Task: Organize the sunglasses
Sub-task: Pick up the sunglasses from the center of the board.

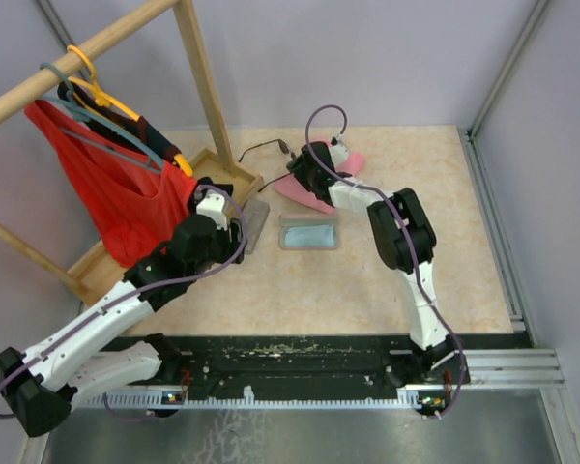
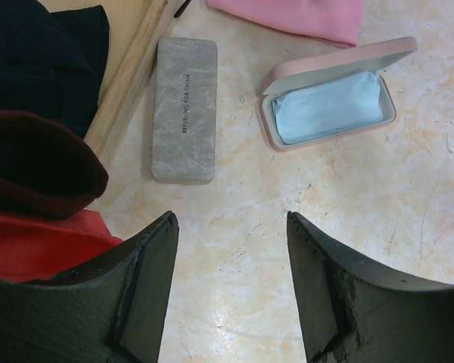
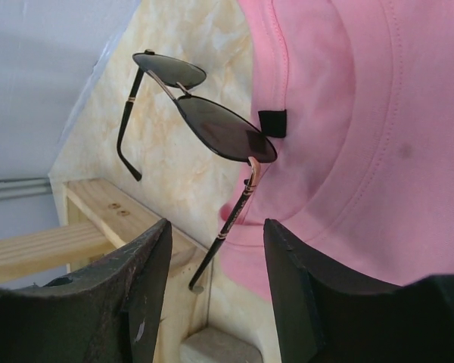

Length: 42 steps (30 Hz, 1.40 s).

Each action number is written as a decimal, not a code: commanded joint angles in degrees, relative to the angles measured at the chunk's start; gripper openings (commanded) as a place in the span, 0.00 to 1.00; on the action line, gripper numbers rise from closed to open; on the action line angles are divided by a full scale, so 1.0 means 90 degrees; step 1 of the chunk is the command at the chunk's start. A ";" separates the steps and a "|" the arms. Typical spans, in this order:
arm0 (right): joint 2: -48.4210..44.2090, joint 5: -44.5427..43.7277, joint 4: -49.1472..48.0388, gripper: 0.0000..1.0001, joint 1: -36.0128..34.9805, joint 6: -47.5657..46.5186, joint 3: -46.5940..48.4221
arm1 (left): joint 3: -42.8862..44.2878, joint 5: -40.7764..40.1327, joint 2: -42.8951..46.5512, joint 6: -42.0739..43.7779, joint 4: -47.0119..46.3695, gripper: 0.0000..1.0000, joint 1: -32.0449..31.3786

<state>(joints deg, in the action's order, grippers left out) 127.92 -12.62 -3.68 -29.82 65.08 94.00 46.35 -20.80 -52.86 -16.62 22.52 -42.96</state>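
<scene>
One pair of sunglasses [image 3: 212,125] lies unfolded on the table, with one dark lens against the edge of a pink garment [image 3: 363,128]. My right gripper [image 3: 216,227] is open just short of them, and the tip of one slim arm reaches into the gap between its fingers without being touched. In the top view the sunglasses [image 1: 271,146] are a thin dark line left of the right gripper [image 1: 304,162]. My left gripper [image 2: 231,219] is open over bare table, nothing between its fingers. It hangs near a shut grey case [image 2: 184,110] and an open pink case [image 2: 386,54] lined with a light-blue cloth [image 2: 329,106].
A wooden clothes rack [image 1: 198,68] stands at the back left, its base [image 1: 227,172] beside the sunglasses and grey case [image 1: 255,224]. A red garment [image 1: 116,184] and hangers [image 1: 106,101] hang from it beside the left arm. The open case [image 1: 309,233] sits mid-table.
</scene>
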 commanded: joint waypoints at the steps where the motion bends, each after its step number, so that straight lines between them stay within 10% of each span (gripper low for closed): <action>1: 0.0199 -0.0240 -0.0246 0.52 -0.0053 0.0386 0.0473 | -0.0052 0.0140 0.0103 0.0060 -0.0032 0.66 0.0037; 42: 0.0897 0.0566 -0.1748 0.02 0.0146 0.1249 0.0654 | -0.0122 0.0056 0.0110 0.0090 -0.0014 0.66 0.0066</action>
<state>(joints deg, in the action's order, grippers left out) 138.50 -9.43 -11.60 -29.36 73.34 100.82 45.65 -19.97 -52.18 -16.60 22.55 -42.61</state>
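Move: The near temple of the sunglasses, just behind its hinge, lies about 3 cm ahead of the right hand, 2 cm to its left and 4 cm below. The lenses are some 7 cm ahead and 4 cm left, and the pink shirt's middle is level with the hand, 7 cm to its right. The grey case sits about 17 cm back and 13 cm left. From the left hand that temple is roughly 32 cm ahead, 14 cm right and 15 cm below. Ease the right gripper forward, left and down, about 3 cm each way, onto the near temple of the sunglasses, rolling the hand some 10 degrees so its left side rises. Shut the half-open fingers around the temple just behind the hinge until they pinch it, dip another centimetre as they close, then start back up by about 1 cm. ##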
